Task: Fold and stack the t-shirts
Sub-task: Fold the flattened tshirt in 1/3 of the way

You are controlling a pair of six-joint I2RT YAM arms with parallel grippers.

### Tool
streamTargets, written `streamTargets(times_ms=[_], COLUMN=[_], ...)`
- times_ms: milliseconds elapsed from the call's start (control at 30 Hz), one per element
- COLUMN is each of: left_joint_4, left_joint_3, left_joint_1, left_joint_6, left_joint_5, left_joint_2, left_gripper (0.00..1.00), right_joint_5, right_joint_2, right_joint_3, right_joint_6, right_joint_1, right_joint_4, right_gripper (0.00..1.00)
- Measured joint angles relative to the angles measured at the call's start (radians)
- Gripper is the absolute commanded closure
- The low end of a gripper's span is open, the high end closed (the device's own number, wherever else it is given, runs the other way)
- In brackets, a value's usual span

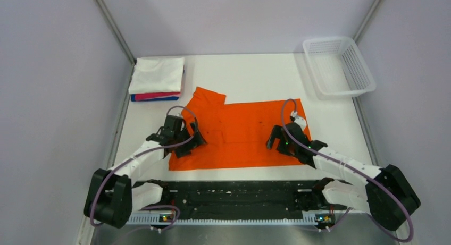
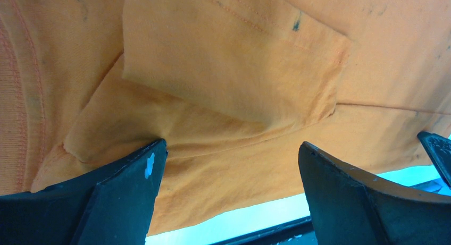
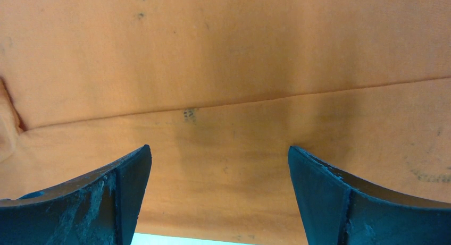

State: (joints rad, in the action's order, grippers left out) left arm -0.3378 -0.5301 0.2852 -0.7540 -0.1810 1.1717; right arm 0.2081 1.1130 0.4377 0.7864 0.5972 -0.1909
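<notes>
An orange t-shirt [image 1: 242, 136] lies flat in the middle of the table, partly folded lengthwise, with one sleeve [image 1: 208, 99] sticking out at the back left. My left gripper [image 1: 187, 143] is open over its left end, above the tucked-in sleeve [image 2: 228, 59]. Over the shirt's right part my right gripper [image 1: 277, 140] is open as well, with only a fold line [image 3: 223, 104] and flat cloth between its fingers. At the back left sits a stack of folded t-shirts [image 1: 157, 79], white on top, pink-red and blue beneath.
A white plastic mesh basket [image 1: 339, 67] stands at the back right corner. Grey walls close in on the table's left and right sides. The black rail of the arm bases [image 1: 234, 194] runs along the near edge.
</notes>
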Motion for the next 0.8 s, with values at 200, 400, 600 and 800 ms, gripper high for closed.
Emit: streamTargets(times_ms=[200, 400, 600, 800], left_joint_4=[-0.089, -0.14, -0.292, -0.265], left_joint_3=[0.071, 0.078, -0.107, -0.382], left_joint_1=[0.026, 0.026, 0.026, 0.026], left_joint_6=[-0.057, -0.076, -0.019, 0.049], left_joint_5=[0.055, 0.098, 0.142, 0.224], left_joint_2=[-0.151, -0.195, -0.193, -0.082], left_gripper=[0.01, 0.01, 0.01, 0.01], right_joint_5=[0.01, 0.019, 0.159, 0.338], right_joint_2=[-0.145, -0.191, -0.196, -0.192], right_joint_3=[-0.063, -0.07, 0.046, 0.204], right_joint_6=[0.115, 0.146, 0.1, 0.029], right_joint_1=[0.072, 0.081, 0.082, 0.056], right_joint_4=[-0.085, -0.135, -0.242, -0.175], right_gripper=[0.01, 0.01, 0.01, 0.01])
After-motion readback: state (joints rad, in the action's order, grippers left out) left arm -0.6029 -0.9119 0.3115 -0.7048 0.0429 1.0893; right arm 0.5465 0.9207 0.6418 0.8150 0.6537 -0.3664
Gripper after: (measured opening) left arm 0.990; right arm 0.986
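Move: Both hands already rest with open fingertips on the spread orange t-shirt, its middle about 5 cm ahead and 21 cm to the right of the left hand, 2 cm below the hand point. The sleeve flap is roughly 23 cm ahead and 7 cm right of that hand; the folded stack, some 31 cm ahead and 17 cm left. From the right hand the shirt's middle lies about 5 cm ahead and 16 cm left; the white basket, 36 cm ahead and 28 cm right. The wide-open fingertips of both hands keep pressing on the t-shirt and drag it back towards the near table edge for another 3.5 cm or so, slowing to a stop. Then both come free together, rising about 12 cm while swinging forward over the shirt, the fingers staying open and tipping up and outward some 15 degrees; the right hand also turns a little clockwise. ##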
